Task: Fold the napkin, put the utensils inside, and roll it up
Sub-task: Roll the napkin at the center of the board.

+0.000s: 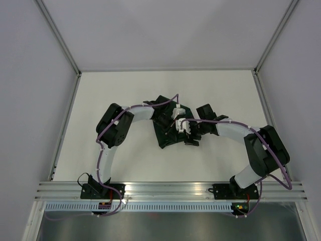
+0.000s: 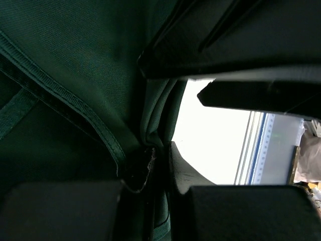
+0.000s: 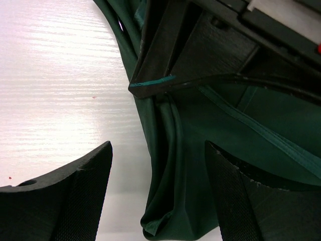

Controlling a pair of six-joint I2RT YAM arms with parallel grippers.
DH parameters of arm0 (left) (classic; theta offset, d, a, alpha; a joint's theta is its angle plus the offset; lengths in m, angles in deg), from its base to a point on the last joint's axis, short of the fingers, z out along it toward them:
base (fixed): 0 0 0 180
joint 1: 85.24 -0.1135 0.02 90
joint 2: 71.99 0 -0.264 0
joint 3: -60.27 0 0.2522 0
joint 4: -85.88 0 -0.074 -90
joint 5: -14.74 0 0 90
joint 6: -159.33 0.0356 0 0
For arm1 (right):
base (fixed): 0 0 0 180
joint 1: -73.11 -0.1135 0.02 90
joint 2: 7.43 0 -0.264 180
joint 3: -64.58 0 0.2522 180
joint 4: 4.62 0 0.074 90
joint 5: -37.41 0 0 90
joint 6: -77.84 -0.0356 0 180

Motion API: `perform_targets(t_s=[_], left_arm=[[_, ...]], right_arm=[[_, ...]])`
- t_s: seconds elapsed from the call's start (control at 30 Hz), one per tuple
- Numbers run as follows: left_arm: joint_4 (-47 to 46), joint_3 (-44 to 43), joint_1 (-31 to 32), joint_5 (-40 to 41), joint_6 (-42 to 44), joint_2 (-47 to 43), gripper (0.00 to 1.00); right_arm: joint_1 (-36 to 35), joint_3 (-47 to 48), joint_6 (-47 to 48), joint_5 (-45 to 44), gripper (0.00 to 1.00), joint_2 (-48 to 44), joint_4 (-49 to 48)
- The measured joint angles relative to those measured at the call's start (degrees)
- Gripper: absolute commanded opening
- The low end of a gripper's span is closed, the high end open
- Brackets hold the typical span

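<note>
The dark green napkin (image 1: 164, 137) lies bunched at the table's middle, mostly hidden under both grippers. My left gripper (image 1: 171, 126) is down on it. In the left wrist view the left gripper (image 2: 159, 151) is shut on a gathered fold of the napkin (image 2: 75, 50). My right gripper (image 1: 190, 135) is beside it on the right. In the right wrist view the right gripper (image 3: 158, 148) is open, its fingers (image 3: 85, 191) standing either side of the napkin's (image 3: 210, 140) folded edge without touching it. The utensils are out of view.
The white table (image 1: 125, 90) has grey walls at the back and sides and an aluminium rail (image 1: 170, 190) along the near edge. The left gripper's black finger (image 3: 160, 50) crosses the top of the right wrist view.
</note>
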Motion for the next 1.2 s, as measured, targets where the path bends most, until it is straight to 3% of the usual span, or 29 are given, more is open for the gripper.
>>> perform_targets(t_s=[0.37, 0.67, 1.03, 1.1, 1.17, 1.2], left_arm=[[0.6, -0.6, 0.0, -0.2, -0.5, 0.4, 0.02], [0.7, -0.7, 0.0, -0.5, -0.8, 0.7, 0.02], [-0.2, -0.8, -0.5, -1.2, -3.9, 1.2, 0.10], [-1.8, 0.0, -0.8, -1.6, -5.4, 1.1, 0.18], [-4.5, 1.7, -1.1, -2.0, -7.1, 0.5, 0.51], [-5.7, 2.6, -1.2, -3.0, -8.4, 0.0, 0.62]], right_arm=[[-3.3, 6.5, 2.4, -2.8, 0.73, 6.7, 4.3], [-4.0, 8.1, 2.1, -4.2, 0.33, 8.1, 6.8], [-4.2, 11.1, 1.4, -4.2, 0.09, 9.9, 11.3], [-4.2, 11.8, 1.5, -4.2, 0.06, 10.3, 12.2], [-4.2, 12.7, 1.6, -4.1, 0.05, 10.9, 13.2], [-4.2, 13.2, 1.6, -4.1, 0.05, 11.3, 13.7]])
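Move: The right hand is open above the napkin's near rolled edge. The spot for its pinch is about 2 cm to its left and 2 cm below, level fore-and-aft. The edge's right end is some 2 cm to the hand's right, also 2 cm down. The napkin's near-left corner is roughly 14 cm left and 4 cm back. From the left hand, still pinching that edge, the right hand's spot is about 5 cm right, at its height. The right hand closes on the napkin's rolled near edge just right of the left gripper. It first sinks and slides left, each about 1.5 cm, while its fingers tip some 10 degrees farther down. The left hand stays practically in place, keeping its pinch until the right has closed, then at the very end starts turning and opens its fingers part-way. ##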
